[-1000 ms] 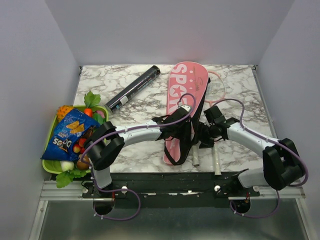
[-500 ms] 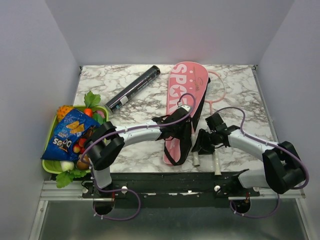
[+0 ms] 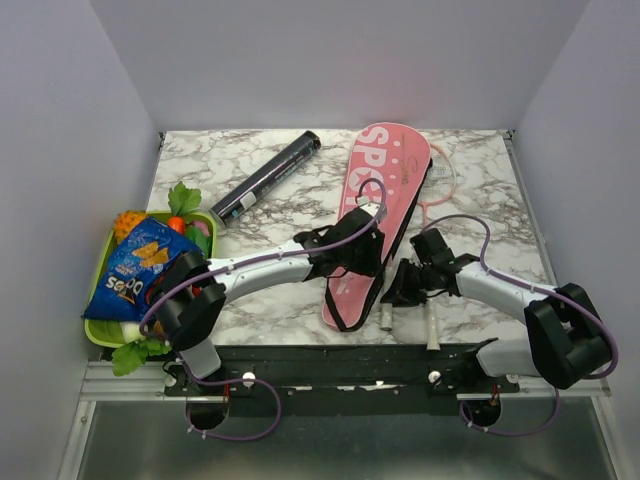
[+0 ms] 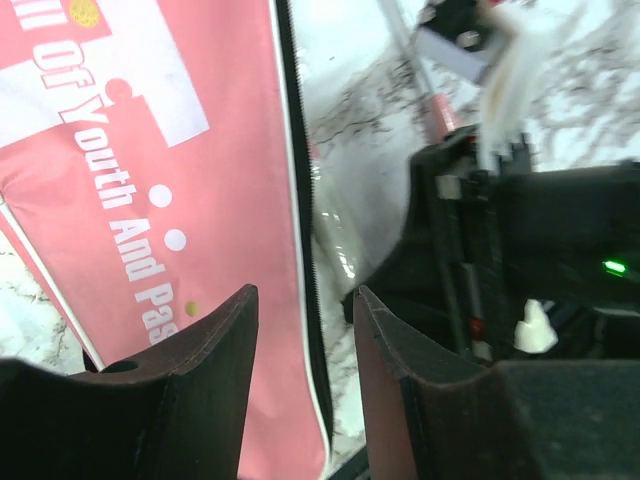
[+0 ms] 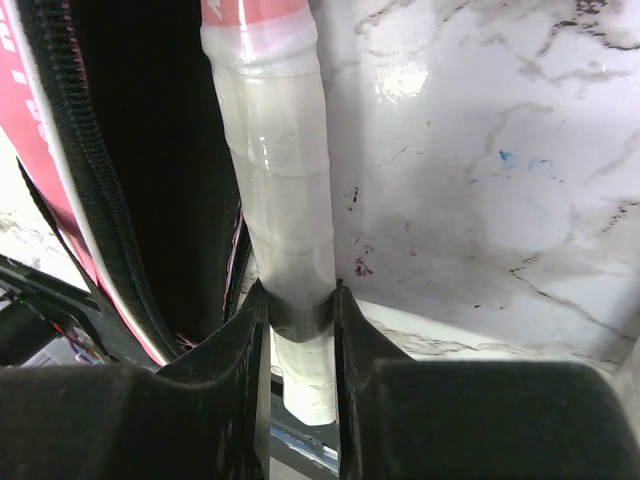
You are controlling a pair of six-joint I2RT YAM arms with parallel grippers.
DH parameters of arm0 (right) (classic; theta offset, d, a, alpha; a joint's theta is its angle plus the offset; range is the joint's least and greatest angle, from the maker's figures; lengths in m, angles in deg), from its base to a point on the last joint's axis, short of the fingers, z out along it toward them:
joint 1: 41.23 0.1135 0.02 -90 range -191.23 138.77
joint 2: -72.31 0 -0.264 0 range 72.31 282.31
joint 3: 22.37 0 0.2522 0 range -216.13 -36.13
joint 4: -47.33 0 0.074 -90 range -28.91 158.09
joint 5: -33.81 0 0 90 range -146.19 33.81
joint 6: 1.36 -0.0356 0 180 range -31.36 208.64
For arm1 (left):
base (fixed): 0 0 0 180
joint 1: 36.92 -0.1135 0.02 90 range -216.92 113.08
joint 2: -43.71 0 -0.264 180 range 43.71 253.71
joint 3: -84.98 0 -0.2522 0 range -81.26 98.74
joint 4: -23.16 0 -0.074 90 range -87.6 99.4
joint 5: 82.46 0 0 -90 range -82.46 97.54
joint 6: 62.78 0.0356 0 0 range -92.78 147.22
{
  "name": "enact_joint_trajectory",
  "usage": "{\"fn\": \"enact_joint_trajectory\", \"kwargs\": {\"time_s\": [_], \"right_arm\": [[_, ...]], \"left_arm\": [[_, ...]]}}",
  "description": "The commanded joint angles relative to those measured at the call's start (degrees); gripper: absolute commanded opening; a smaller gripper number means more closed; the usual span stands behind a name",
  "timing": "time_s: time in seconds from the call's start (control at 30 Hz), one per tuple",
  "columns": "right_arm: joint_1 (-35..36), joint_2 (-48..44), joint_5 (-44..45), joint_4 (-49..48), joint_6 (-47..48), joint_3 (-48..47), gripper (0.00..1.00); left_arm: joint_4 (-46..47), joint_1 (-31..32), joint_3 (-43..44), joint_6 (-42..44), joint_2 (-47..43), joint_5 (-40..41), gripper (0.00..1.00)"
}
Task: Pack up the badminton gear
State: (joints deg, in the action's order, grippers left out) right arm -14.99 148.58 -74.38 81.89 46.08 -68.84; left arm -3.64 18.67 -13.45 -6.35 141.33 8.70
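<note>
The pink "SPORT" bag (image 3: 385,175) lies slanted mid-table, its black-lined mouth (image 5: 150,150) towards the near edge. My left gripper (image 3: 356,252) hovers open over the bag's lower part. In the left wrist view, the bag's zipped edge (image 4: 300,200) runs between its spread jaws (image 4: 305,295) without touching them. My right gripper (image 3: 398,288) is shut on one racket's white handle (image 5: 275,150), right beside the bag's mouth. A second racket's handle (image 3: 430,328) lies to its right. Pale pink racket frames (image 3: 445,180) peek out past the bag. The black tube (image 3: 265,178) lies at the back left.
A green tray (image 3: 98,335) of toy fruit sits at the left edge with a blue snack packet (image 3: 135,270) on top. The metal rail with the arm bases runs along the near edge. Grey walls close in the table's left, back and right sides.
My right gripper has shut on the racket handle. My left gripper has opened, and the bag's far end has swung a little to the right.
</note>
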Motion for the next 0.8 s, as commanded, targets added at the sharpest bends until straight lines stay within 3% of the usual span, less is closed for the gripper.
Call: {"fn": "enact_joint_trajectory", "kwargs": {"time_s": [0.0,0.2,0.3,0.4,0.77], "right_arm": [[-0.2,-0.7,0.9,0.8,-0.2,-1.4,0.01],[-0.2,-0.8,0.7,1.2,0.8,-2.9,0.01],[-0.2,-0.6,0.3,1.2,1.1,-4.1,0.01],[-0.3,-0.4,0.1,1.2,1.1,-5.2,0.01],[-0.2,4.6,-0.1,-1.6,0.4,-9.1,0.01]], "left_arm": [[-1.8,0.5,-0.8,-0.2,-7.1,-1.0,0.52],[-10.2,-2.1,-4.6,-1.9,-10.4,9.8,0.5],[-10.5,-5.0,-7.6,-3.0,-9.8,9.8,0.35],[-10.3,-5.9,-8.5,-2.3,-8.3,10.3,0.26],[-4.0,-6.2,-11.6,-2.4,0.3,4.1,0.23]]}}
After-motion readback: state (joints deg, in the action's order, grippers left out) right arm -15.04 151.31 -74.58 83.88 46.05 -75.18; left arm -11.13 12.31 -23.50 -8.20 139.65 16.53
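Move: The pink bag's left edge near its narrow end lies about 10 cm left of the left hand, level fore-and-aft, some 9 cm below; the held racket handle is roughly 5 cm back and 2 cm right, 9 cm lower. The right hand, gripping that handle, has the bag's open right side about 4 cm ahead and 3 cm left, near its own height; the second racket handle lies 5 cm back and 9 cm right. Left hand, narrowing, arcs about 10 cm left and down to bag's left edge; right eases handle forward and up. ##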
